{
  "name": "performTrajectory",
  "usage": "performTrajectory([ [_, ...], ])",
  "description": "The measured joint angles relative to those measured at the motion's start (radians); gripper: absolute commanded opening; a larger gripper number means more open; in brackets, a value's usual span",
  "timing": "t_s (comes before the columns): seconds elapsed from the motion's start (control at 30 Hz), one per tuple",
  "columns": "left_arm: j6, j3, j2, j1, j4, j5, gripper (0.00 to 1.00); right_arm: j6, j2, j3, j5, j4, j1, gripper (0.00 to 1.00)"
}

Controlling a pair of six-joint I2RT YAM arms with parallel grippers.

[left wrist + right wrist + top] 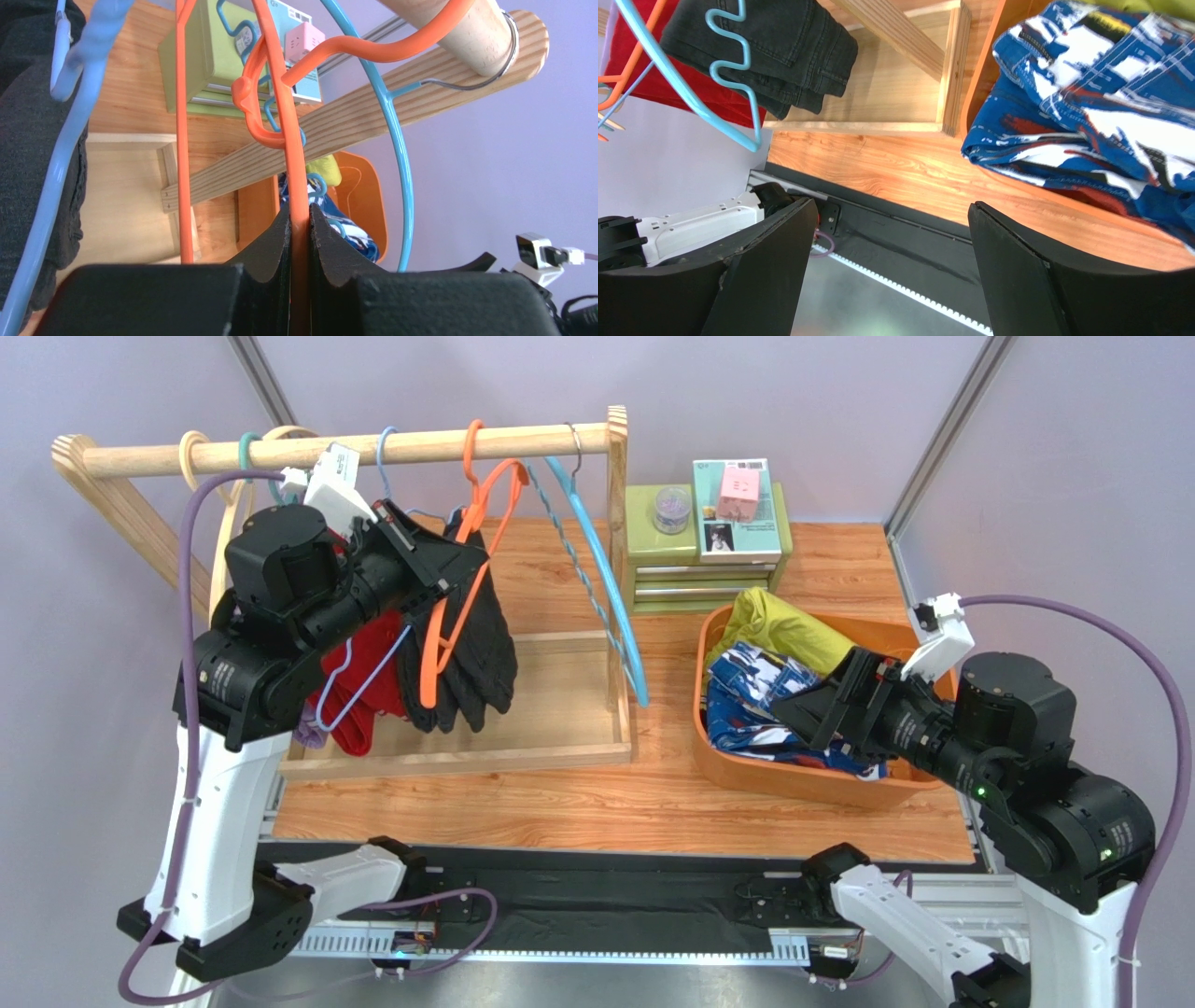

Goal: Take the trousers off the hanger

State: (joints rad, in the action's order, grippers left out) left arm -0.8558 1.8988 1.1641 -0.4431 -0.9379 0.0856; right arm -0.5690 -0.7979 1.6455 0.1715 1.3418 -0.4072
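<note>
The navy blue printed trousers (751, 700) (1102, 112) and the yellow-green trousers (793, 630) lie in an orange basket (786, 777) at the right. My right gripper (802, 717) (891, 210) hangs open high above the basket, with nothing between its fingers. My left gripper (435, 574) (300, 217) is shut on the wire of an orange hanger (477, 532) (291, 140) that hangs on the wooden rail (421, 448). A black garment (477, 651) hangs beside that hanger.
A red garment (351, 686) hangs beside a pale blue hanger (63, 161) behind my left arm. A bare blue hanger (610, 588) (717, 77) hangs at the rail's right end. The rack's wooden base (561, 700) lies below. Stacked boxes (709, 532) stand at the back.
</note>
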Motion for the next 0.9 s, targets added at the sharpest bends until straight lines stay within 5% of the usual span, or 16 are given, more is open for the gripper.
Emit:
performTrajectory([
  [0.17,-0.018,-0.055,-0.056,0.0,0.028,0.01,0.37,-0.032,0.02,-0.068,0.033,-0.038,0.0,0.85],
  [0.5,-0.008,-0.069,-0.131,0.0,0.03,0.044,0.7,-0.114,0.06,-0.235,0.111,-0.175,0.0,0.87],
  [0.9,0.014,-0.102,-0.336,0.0,0.011,0.165,0.71,-0.245,0.142,-0.535,0.164,-0.388,0.0,0.9],
])
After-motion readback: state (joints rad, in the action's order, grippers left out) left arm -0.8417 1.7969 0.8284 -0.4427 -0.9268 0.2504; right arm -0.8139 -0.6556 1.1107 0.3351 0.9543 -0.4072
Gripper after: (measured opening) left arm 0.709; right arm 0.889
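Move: Already hooked over the wooden rail, the empty orange hanger is still pinched in the left fingers; its hooking place lies about 12 cm ahead, straight in line and 8 cm above that hand. The black trousers hang 8 cm to its left, level fore-and-aft and 12 cm below; the light blue hanger is 12 cm right, level, 2 cm below. From the right hand, the patterned trousers lie roughly 5 cm ahead, 8 cm right, 20 cm below; the yellow trousers 15 cm ahead and 6 cm right, equally low. Opening its fingers wide, the left hand lets go of the orange hanger and backs away from the rail, about 12 cm back and some 4 cm up, its fingertips tilting upward and turning a little clockwise. Meanwhile the right hand, empty and still open, sinks 8 cm over the orange basket, shifting 5 cm left and slightly forward while tipping down and rolling. ##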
